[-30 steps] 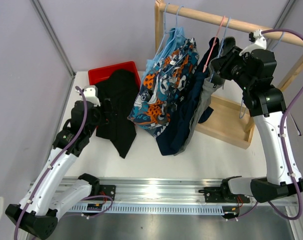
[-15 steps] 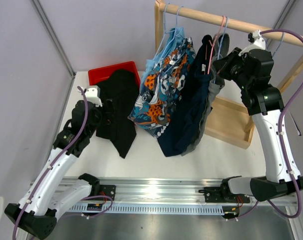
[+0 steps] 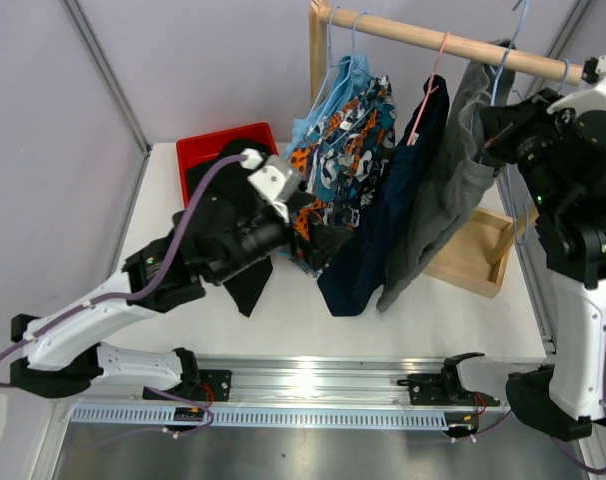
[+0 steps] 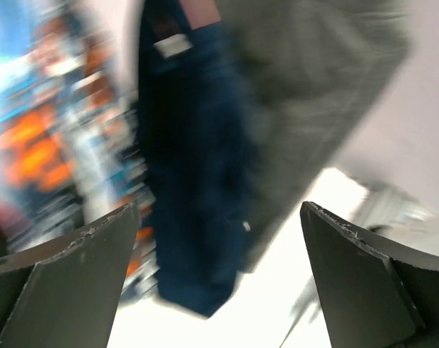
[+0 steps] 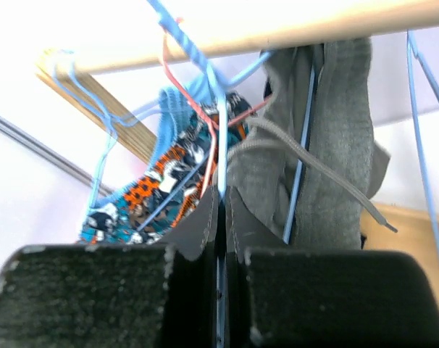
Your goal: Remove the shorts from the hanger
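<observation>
My right gripper (image 5: 221,199) is shut on the wire of a blue hanger (image 5: 218,130) that carries the grey shorts (image 3: 448,190). The hanger's hook is raised above the wooden rail (image 3: 423,38), at its right end. Navy shorts (image 3: 383,230) hang from a pink hanger beside them. Orange, blue and white patterned shorts (image 3: 343,140) and light blue shorts (image 3: 308,130) hang further left. My left gripper (image 3: 323,232) is open, raised in front of the patterned pair. In its blurred wrist view, the navy shorts (image 4: 198,181) show between its fingers, apart from them.
Black shorts (image 3: 245,285) lie on the table, partly under my left arm. A red bin (image 3: 208,150) stands at the back left. The rack's wooden base (image 3: 473,255) sits at the right, with an upright post (image 3: 318,50) at the rail's left end.
My right gripper has shut on the blue hanger and lifted the grey shorts up and to the right. My left arm swung from the black shorts toward the hanging shorts.
</observation>
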`<state>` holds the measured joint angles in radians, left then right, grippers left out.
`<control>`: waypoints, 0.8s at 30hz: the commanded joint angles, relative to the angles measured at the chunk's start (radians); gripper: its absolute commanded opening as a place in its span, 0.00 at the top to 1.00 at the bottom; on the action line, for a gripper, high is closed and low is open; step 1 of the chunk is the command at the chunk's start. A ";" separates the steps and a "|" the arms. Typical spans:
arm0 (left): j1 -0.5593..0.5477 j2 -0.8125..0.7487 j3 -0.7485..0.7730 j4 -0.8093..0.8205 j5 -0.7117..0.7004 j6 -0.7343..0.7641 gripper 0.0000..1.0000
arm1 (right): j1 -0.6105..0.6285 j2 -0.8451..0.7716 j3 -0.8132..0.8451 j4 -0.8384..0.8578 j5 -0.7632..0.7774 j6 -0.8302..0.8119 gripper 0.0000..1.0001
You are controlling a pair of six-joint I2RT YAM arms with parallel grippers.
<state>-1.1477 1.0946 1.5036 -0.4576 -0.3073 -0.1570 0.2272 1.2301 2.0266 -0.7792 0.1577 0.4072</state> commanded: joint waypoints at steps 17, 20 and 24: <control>-0.207 0.473 0.216 0.362 0.369 -0.001 0.01 | 0.006 -0.145 -0.058 0.055 -0.055 0.074 1.00; -0.207 0.494 0.228 0.376 0.355 -0.003 0.01 | 0.006 -0.165 -0.088 0.069 -0.058 0.085 1.00; -0.207 0.522 0.234 0.395 0.318 0.008 0.01 | 0.006 -0.188 -0.120 0.081 -0.067 0.110 1.00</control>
<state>-1.3521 1.6024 1.6844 -0.1379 0.0296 -0.1562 0.2272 1.0779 1.9060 -0.8383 0.1108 0.4854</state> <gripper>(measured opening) 0.993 0.033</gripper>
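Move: The grey shorts hang from the blue hanger already pinched in the right hand, their middle about 21 cm to the left hand's right, 12 ahead and 8 below. Counted from the right hand, that middle is about 2 cm ahead, 4 to the left and 18 below. The navy shorts' middle is some 14 cm to the left hand's right and 12 ahead, the patterned shorts' about 2 cm right and 12 ahead, both roughly 8 below. The grey shorts are drawn back on their hanger by the right hand, which keeps its shut pinch and eases about 5 cm back and, late, slightly down. Towards their hanging legs the left hand sweeps about 21 cm right and 8 back, sinking a few centimetres and turning some 30 degrees clockwise. Its fingers stay wide open and come close to the cloth; contact can't be made out. ##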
